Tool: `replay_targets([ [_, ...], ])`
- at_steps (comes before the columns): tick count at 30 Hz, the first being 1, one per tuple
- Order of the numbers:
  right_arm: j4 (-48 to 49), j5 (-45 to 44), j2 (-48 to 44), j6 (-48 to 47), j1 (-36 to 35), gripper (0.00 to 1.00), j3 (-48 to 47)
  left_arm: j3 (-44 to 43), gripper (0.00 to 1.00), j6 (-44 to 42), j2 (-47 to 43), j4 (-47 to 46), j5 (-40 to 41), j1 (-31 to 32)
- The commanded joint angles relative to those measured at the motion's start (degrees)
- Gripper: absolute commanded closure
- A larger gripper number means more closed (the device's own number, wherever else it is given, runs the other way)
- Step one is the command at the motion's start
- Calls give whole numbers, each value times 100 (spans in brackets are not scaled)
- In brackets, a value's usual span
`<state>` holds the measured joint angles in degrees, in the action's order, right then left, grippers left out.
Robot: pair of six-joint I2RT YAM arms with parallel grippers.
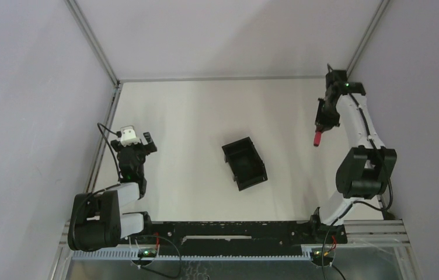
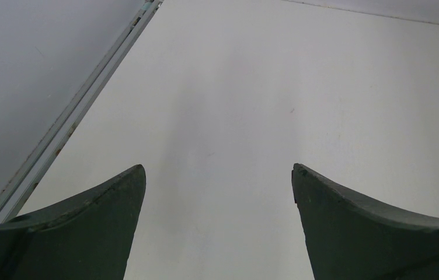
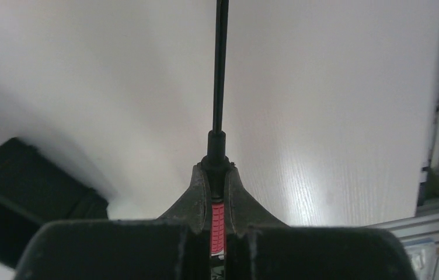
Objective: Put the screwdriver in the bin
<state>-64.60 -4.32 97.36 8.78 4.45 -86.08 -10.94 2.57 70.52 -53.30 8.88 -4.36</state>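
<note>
My right gripper (image 1: 323, 126) is shut on the screwdriver (image 1: 317, 139) and holds it in the air at the far right of the table. In the right wrist view the red handle (image 3: 218, 224) sits between the closed fingers (image 3: 240, 198) and the thin dark shaft (image 3: 220, 64) points away. The black bin (image 1: 244, 163) stands open-topped at the table's middle, well to the left of my right gripper; a corner of the bin also shows at the lower left of the right wrist view (image 3: 18, 186). My left gripper (image 1: 138, 142) is open and empty at the left, over bare table (image 2: 217, 169).
Grey walls and aluminium frame rails (image 1: 93, 42) enclose the white table (image 1: 194, 116). The left rail (image 2: 83, 105) runs close to my left gripper. A black mounting bar (image 1: 229, 230) spans the near edge between the arm bases.
</note>
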Motion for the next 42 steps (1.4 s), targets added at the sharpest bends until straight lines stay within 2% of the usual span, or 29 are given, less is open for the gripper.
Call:
replay_targets([
  [1,-1500,-165,-404,-94,-109,100,-1116,-273,0,-74,-3,-144,77,31],
  [6,-1682,-122,-483,109,-398,100,-1565,-273,0,-72,-6,-146,75,34],
  [11,-1339,-145,-458,399,-1734,100,-1594,-269,0,-76,-3,-146,70,31],
  [17,-1038,5,118,454,-3532,100,-2053,-271,0,-77,-4,-145,75,32],
  [22,-958,-148,465,-63,-4316,100,-2227,-268,0,-74,-8,-146,74,32],
  [33,1288,369,-15,-1788,-4950,100,434,-270,0,-72,-4,-146,73,31],
  [40,2067,552,633,-1723,-4967,99,691,-263,0,-76,-3,-146,81,32],
  [42,2066,544,757,-1676,-4970,83,689,-269,0,-72,-3,-146,74,29],
])
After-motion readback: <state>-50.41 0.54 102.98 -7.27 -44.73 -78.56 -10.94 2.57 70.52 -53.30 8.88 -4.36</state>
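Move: The screwdriver is already pinched in the right hand's shut fingers, its shaft pointing forward. The black bin it is being taken to stands about 27 cm to that hand's left and some 5 cm nearer the base, its middle roughly 11 cm lower. From the idle left hand the bin lies about 39 cm to the right, 7 cm back and 8 cm down. The screwdriver is lifted a further 9 cm or so by the right hand, then swung fast leftward about 26 cm to over the bin while the wrist turns some 65 degrees counter-clockwise. The hand draws back a few centimetres and sinks about 15 cm towards the bin, easing slightly forward and left at the end; the fingers keep the screwdriver, their squeeze just starting to slacken. ##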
